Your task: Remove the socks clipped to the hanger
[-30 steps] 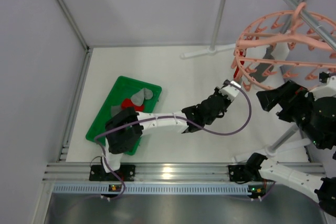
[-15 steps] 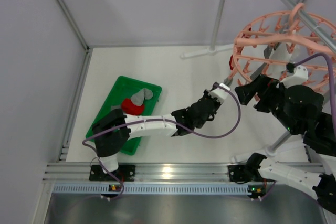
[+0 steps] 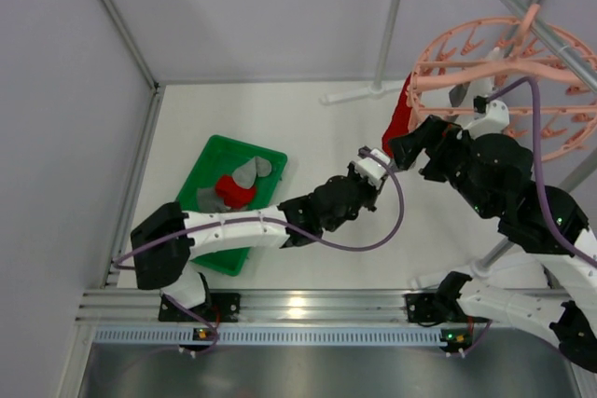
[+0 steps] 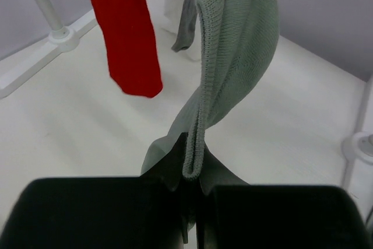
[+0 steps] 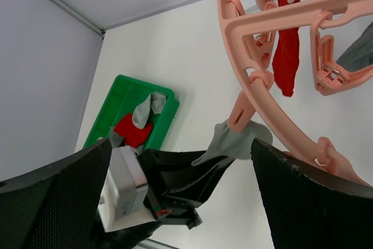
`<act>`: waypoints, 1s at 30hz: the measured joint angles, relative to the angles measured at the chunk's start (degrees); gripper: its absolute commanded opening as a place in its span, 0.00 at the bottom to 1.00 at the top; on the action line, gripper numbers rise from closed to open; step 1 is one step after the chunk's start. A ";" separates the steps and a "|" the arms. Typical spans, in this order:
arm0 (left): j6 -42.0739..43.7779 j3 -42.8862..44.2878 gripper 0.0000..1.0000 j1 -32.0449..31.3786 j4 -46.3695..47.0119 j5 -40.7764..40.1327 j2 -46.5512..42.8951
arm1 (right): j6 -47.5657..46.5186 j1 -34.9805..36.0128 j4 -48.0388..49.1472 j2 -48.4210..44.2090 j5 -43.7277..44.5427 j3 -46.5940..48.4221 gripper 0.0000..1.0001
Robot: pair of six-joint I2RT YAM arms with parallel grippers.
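Note:
The salmon-pink hanger (image 3: 504, 70) hangs at the upper right, and its rim (image 5: 262, 24) crosses the right wrist view. One of its clips (image 5: 239, 115) grips a grey sock (image 4: 233, 56), which is pulled taut down to my left gripper (image 4: 192, 170), shut on the sock's cuff. A red sock (image 3: 401, 116) and another grey sock (image 4: 187, 21) hang clipped beside it. My right gripper (image 3: 410, 144) is open just under the hanger's near-left rim, above my left gripper (image 5: 180, 173); its fingers (image 5: 52, 202) hold nothing.
The green tray (image 3: 199, 177) at the left holds a red sock (image 3: 233, 191) and grey socks (image 3: 250, 172). A white stand foot (image 3: 359, 93) with its pole (image 3: 392, 16) is behind the hanger. Another stand foot (image 3: 485, 263) lies at the right.
My left gripper has drawn back to the left, stretching the grey sock. The right arm has swung up and left under the hanger's rim. The hanger has shifted and the red sock has come into view.

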 measured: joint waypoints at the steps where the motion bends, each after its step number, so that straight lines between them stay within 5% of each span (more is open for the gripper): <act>1: -0.42 -0.57 0.00 0.00 -0.07 1.38 -1.14 | 0.22 0.00 0.61 -0.26 0.00 -0.55 0.97; 16: -2.51 -7.45 0.00 0.04 -0.31 23.63 -11.43 | 1.66 0.00 4.98 -6.43 1.55 -6.34 0.99; 30: -5.75 -9.20 0.00 0.09 -0.33 30.97 -17.38 | 1.64 0.00 5.55 -8.41 0.92 -9.20 0.99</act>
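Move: The clip that still grips the grey sock sits about 6 cm ahead of the open right hand, 2 cm to its right and 2 cm below. From the left hand, which already holds the sock's lower end, that clip is roughly 5 cm ahead, 4 cm right and 10 cm up. A red sock hangs some 12 cm ahead of the right hand, 2 cm left and 8 cm lower; another grey sock, 10 cm ahead, 7 cm right and 6 cm lower. The grey sock, still pinched at its lower end, is pulled back about 11 cm by the left hand, which also climbs some 6 cm, mostly late, and swings about 30 degrees clockwise until its fingers point nearly straight right. The right hand waits by the clip with jaws wide open, easing only a couple of centimetres right and back, then a little down and partly returning. ##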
